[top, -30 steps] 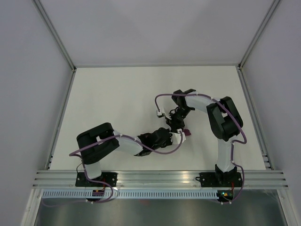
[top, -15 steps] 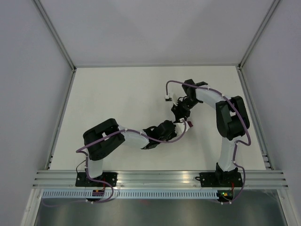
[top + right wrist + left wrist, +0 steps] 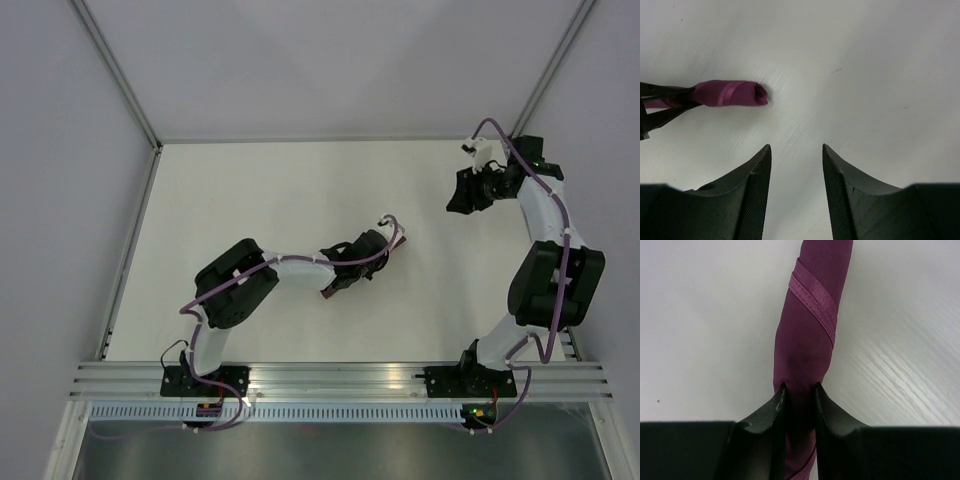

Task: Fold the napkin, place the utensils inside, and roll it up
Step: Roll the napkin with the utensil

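Observation:
The napkin is a tight plum-purple roll with a stitched hem band winding round it, lying on the white table. My left gripper is shut on the middle of the roll, a finger pressed against each side. In the right wrist view the napkin lies at the far left with its open end facing right, and the left gripper's fingers hold its middle. My right gripper is open and holds nothing, well away from the roll at the table's far right. The utensils are hidden.
Grey walls with metal corner posts enclose the table on three sides. An aluminium rail runs along the near edge between the arm bases. A purple cable loops along the left arm.
My right gripper has let go of the roll, opened, and swung from the table's middle to the far right. The left arm has stretched right and away, still gripping the napkin.

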{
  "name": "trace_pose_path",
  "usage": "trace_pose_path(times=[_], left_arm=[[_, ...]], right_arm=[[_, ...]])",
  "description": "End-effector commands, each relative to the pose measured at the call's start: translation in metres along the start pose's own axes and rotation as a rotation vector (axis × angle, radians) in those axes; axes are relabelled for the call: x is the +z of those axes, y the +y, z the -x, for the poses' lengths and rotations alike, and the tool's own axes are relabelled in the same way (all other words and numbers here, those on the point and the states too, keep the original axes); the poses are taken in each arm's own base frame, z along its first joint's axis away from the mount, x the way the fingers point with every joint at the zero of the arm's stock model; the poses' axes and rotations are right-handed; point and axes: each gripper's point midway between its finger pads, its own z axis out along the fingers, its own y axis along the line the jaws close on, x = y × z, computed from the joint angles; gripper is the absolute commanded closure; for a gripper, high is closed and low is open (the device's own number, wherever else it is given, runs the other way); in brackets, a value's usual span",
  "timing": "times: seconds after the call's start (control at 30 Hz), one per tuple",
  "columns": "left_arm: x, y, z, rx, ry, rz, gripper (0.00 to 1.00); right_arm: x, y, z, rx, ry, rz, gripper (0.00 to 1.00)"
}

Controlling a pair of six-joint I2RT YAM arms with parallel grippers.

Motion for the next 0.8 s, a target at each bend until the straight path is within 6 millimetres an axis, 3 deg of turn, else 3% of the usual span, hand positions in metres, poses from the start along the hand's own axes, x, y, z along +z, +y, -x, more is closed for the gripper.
trace_pose_path(times=[0.0,0.03,0.17,0.4,0.77], left_arm=[[-0.002,0.028,-0.098,-0.102,0.385,0.127,0.98],[-0.003,0.031,-0.109,-0.147,0.437,0.152,0.98],[0.002,0.054,-0.112,-0.293,0.493,0.208,0.98],[0.012,0.082,-0.1,-0.481,0.519,0.218,0.96],[0.029,0.107,-0.089,-0.676,0.567,0.179,0.95]], right_arm=[[-0.037,0.005,0.008,0.011,-0.061,-0.019,0.49],[-0.042,0.006,0.004,0.013,-0.06,-0.022,0.49],[-0.06,0.01,-0.009,0.018,-0.066,-0.044,0.49],[-0.093,0.03,-0.012,-0.034,-0.113,-0.101,0.48],[-0.1,0.047,-0.015,-0.05,-0.116,-0.069,0.46]])
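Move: The left hand already has the napkin roll pinched around its middle, practically at the hand point. From that hand the roll's far end lies about 8 cm ahead and 9 cm right, its near end some 7 cm back and 10 cm left. The bare table spot it is taken to is about 10 cm ahead and 6 cm left. From the raised right hand the roll lies roughly 22 cm left, 11 cm back and 14 cm below. Keeping its pinch on the rolled napkin, the left hand drags it level across the table, first mostly forward, then forward and left, about 12 cm in all, while turning some 30 degrees counter-clockwise and tipping its fingers further down. The empty right hand, still open, draws back and rises about 7 cm each, drifting a little right after a short initial swing that way. ##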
